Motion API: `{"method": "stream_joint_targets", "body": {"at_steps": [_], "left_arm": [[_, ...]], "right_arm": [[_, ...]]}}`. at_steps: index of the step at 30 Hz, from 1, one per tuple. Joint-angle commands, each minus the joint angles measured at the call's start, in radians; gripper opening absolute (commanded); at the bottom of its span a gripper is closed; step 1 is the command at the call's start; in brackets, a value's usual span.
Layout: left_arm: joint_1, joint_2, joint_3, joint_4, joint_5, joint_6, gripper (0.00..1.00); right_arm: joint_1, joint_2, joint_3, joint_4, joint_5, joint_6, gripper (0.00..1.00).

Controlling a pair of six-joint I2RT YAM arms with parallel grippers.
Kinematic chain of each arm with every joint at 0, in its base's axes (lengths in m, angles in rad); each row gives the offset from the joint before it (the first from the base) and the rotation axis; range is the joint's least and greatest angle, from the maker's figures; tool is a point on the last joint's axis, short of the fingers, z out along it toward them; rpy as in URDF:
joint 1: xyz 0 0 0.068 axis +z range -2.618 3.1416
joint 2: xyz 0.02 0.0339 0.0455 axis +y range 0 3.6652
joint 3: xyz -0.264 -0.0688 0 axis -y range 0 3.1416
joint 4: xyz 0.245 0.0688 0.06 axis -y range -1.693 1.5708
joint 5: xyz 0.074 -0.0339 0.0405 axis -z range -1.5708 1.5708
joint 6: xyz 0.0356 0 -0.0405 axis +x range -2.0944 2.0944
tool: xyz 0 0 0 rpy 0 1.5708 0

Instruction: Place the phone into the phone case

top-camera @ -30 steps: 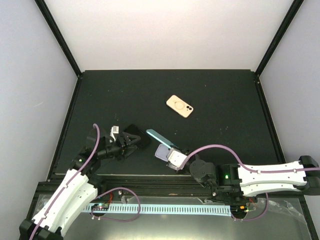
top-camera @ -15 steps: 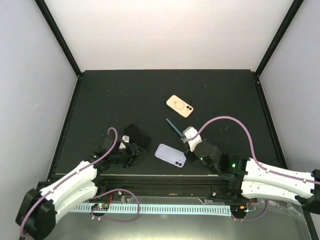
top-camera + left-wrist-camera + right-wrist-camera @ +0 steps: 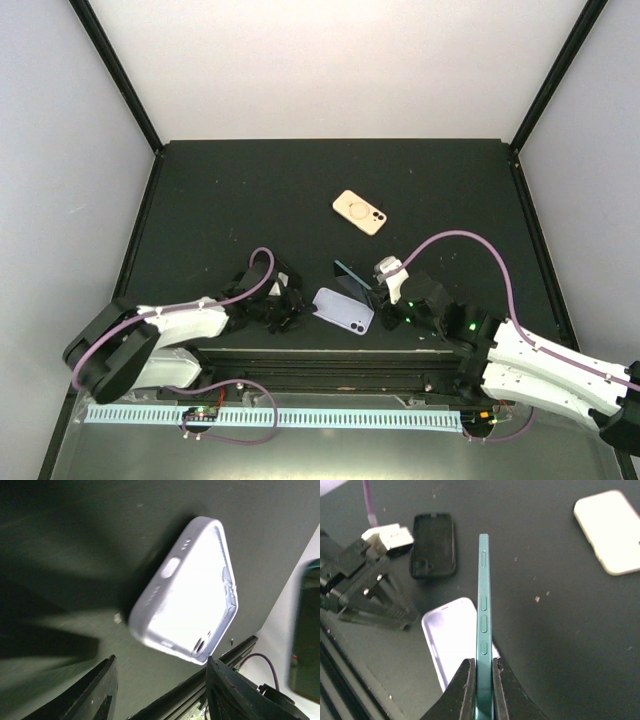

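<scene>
The teal phone (image 3: 484, 615) stands on edge above the table, with my right gripper (image 3: 483, 680) shut on its lower end. Directly beneath and to its left lies the lilac phone case (image 3: 450, 640), open side up. From the top view the phone (image 3: 350, 272) hangs just behind the case (image 3: 343, 310), toward its right end, and the right gripper (image 3: 368, 286) holds it there. My left gripper (image 3: 160, 680) is open and low over the table, nothing between its fingers. The case (image 3: 192, 600) lies just ahead of its fingertips, apart from them. The left gripper (image 3: 296, 308) sits at the case's left side.
A beige case (image 3: 359, 212) lies farther back on the dark mat. A black case (image 3: 433, 545) lies beyond the left gripper. The table's front rail (image 3: 200, 695) runs close below the lilac case.
My left arm has swung right to the lilac case's left end and its jaws have narrowed. The right gripper has carried the phone back and down beside the case.
</scene>
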Motion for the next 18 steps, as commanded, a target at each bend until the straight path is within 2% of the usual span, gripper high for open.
{"method": "stream_joint_targets", "body": {"at_steps": [1, 5, 14, 18], "left_arm": [[-0.031, 0.105, 0.078, 0.112, 0.014, 0.030, 0.49], [-0.030, 0.168, 0.108, 0.098, -0.016, 0.052, 0.43], [-0.016, 0.223, 0.232, -0.082, -0.154, 0.175, 0.26], [0.000, 0.256, 0.309, -0.144, -0.194, 0.258, 0.12]], "right_arm": [[-0.028, -0.008, -0.064, 0.100, -0.082, 0.100, 0.01], [-0.065, -0.019, -0.109, 0.136, -0.084, 0.132, 0.01], [-0.086, -0.048, -0.177, 0.194, -0.151, 0.204, 0.01], [-0.086, -0.094, -0.191, 0.213, -0.139, 0.237, 0.01]]}}
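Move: The phone case lies about 8 cm to the right of the open left hand and 1 cm ahead, some 3 cm lower; the black phone is about 10 cm ahead and 8 cm left of that hand. From the right hand, still holding the teal phone, the case lies some 7 cm left, 2 cm ahead and 13 cm below; the cream phone is about 25 cm ahead and 2 cm left. Left hand moves about 4 cm forward, pinching the case's left end; right hand lowers phone about 5 cm. ##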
